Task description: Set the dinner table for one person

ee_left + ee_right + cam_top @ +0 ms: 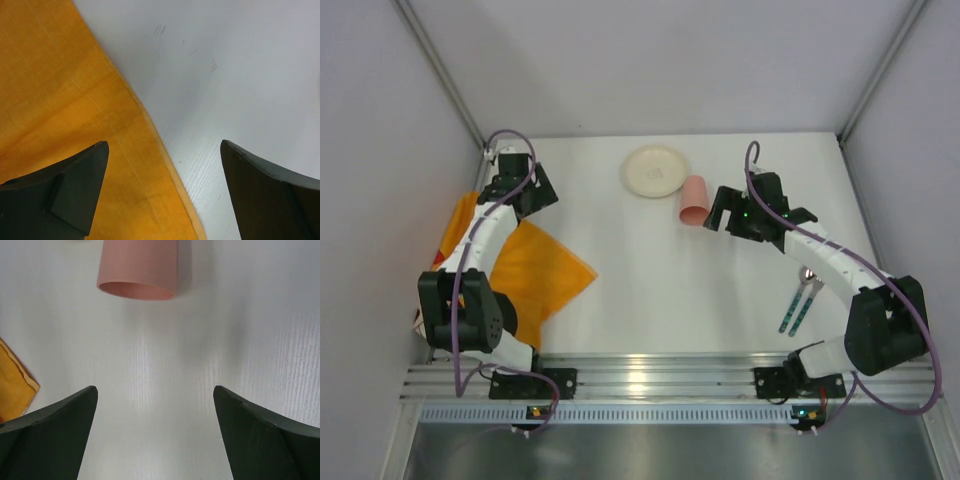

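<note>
The white dinner table (650, 290) carries an orange cloth placemat (535, 270) at the left, partly folded under my left arm. My left gripper (532, 192) is open and empty, well above the placemat's edge. In the left wrist view the gripper (162, 195) straddles that edge, with the cloth (60, 100) on the left and bare table (225, 75) on the right. A cream plate (656, 170) sits at the back centre. A pink cup (693, 200) seems to lie on its side beside the plate. My right gripper (723, 213) is open and empty, just right of the cup. The cup's mouth (137, 265) faces the right gripper (155, 440).
A spoon (794, 300) and a fork (808, 300) with teal handles lie side by side near my right arm. Grey walls close in the left, back and right. An aluminium rail (650, 375) runs along the near edge. A placemat corner (12, 380) shows in the right wrist view.
</note>
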You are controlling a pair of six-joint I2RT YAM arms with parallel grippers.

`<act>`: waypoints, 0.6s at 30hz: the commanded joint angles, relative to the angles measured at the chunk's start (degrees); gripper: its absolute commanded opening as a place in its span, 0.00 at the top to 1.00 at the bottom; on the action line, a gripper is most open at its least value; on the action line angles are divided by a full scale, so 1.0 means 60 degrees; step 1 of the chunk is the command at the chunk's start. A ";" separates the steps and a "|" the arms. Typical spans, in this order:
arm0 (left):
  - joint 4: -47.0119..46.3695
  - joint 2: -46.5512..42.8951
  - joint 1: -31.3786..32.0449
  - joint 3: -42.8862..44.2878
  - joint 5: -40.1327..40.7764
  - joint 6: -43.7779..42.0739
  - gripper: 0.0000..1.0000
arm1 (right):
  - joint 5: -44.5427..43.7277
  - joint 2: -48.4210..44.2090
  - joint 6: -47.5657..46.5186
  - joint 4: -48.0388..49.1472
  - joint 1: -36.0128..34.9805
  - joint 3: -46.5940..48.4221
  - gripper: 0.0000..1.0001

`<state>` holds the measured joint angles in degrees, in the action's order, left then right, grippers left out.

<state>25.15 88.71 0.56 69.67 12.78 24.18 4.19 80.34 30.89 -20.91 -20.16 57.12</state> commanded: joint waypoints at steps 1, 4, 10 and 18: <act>0.0172 -0.0562 -0.0005 0.0034 0.0331 0.0187 0.02 | -0.0067 -0.0410 -0.0257 -0.0148 -0.0082 0.0031 0.00; 0.0789 -0.0210 0.0024 -0.0141 -0.0356 0.0041 0.01 | -0.0155 -0.0630 -0.0330 -0.0148 -0.0096 -0.0087 0.00; 0.1183 0.0376 0.0550 -0.0728 -0.0739 -0.0061 0.01 | -0.0200 -0.0821 -0.0388 -0.0207 -0.0096 -0.0233 0.00; 0.1565 0.1299 0.2089 -0.0874 -0.0533 -0.0032 0.02 | -0.0463 -0.1069 -0.0359 -0.0280 -0.0082 -0.0731 0.00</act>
<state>32.45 95.55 10.61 64.73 9.43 24.08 2.74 76.60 29.47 -21.80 -20.23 53.65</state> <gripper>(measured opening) 0.983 0.996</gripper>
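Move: The free right-hand corner of the orange napkin lies about 12 cm back and 10 cm to the right of the left hand, some 15 cm below. At that same depth, the plate is about 12 cm ahead and 25 cm right, and the pink cup on its side about 4 cm ahead and 35 cm right. From the right hand, that corner is roughly 24 cm left, 10 cm back and 13 cm below. Towards the napkin's right-hand corner, the open left hand first hovers, then drops about 9 cm while swinging some 7 cm right and 5 cm back. Its fingers tip about 20 degrees further down, the wrist turns slightly clockwise, and the hand stays above the cloth. The right hand, also open, eases about 2 cm back and right, away from the cup. ##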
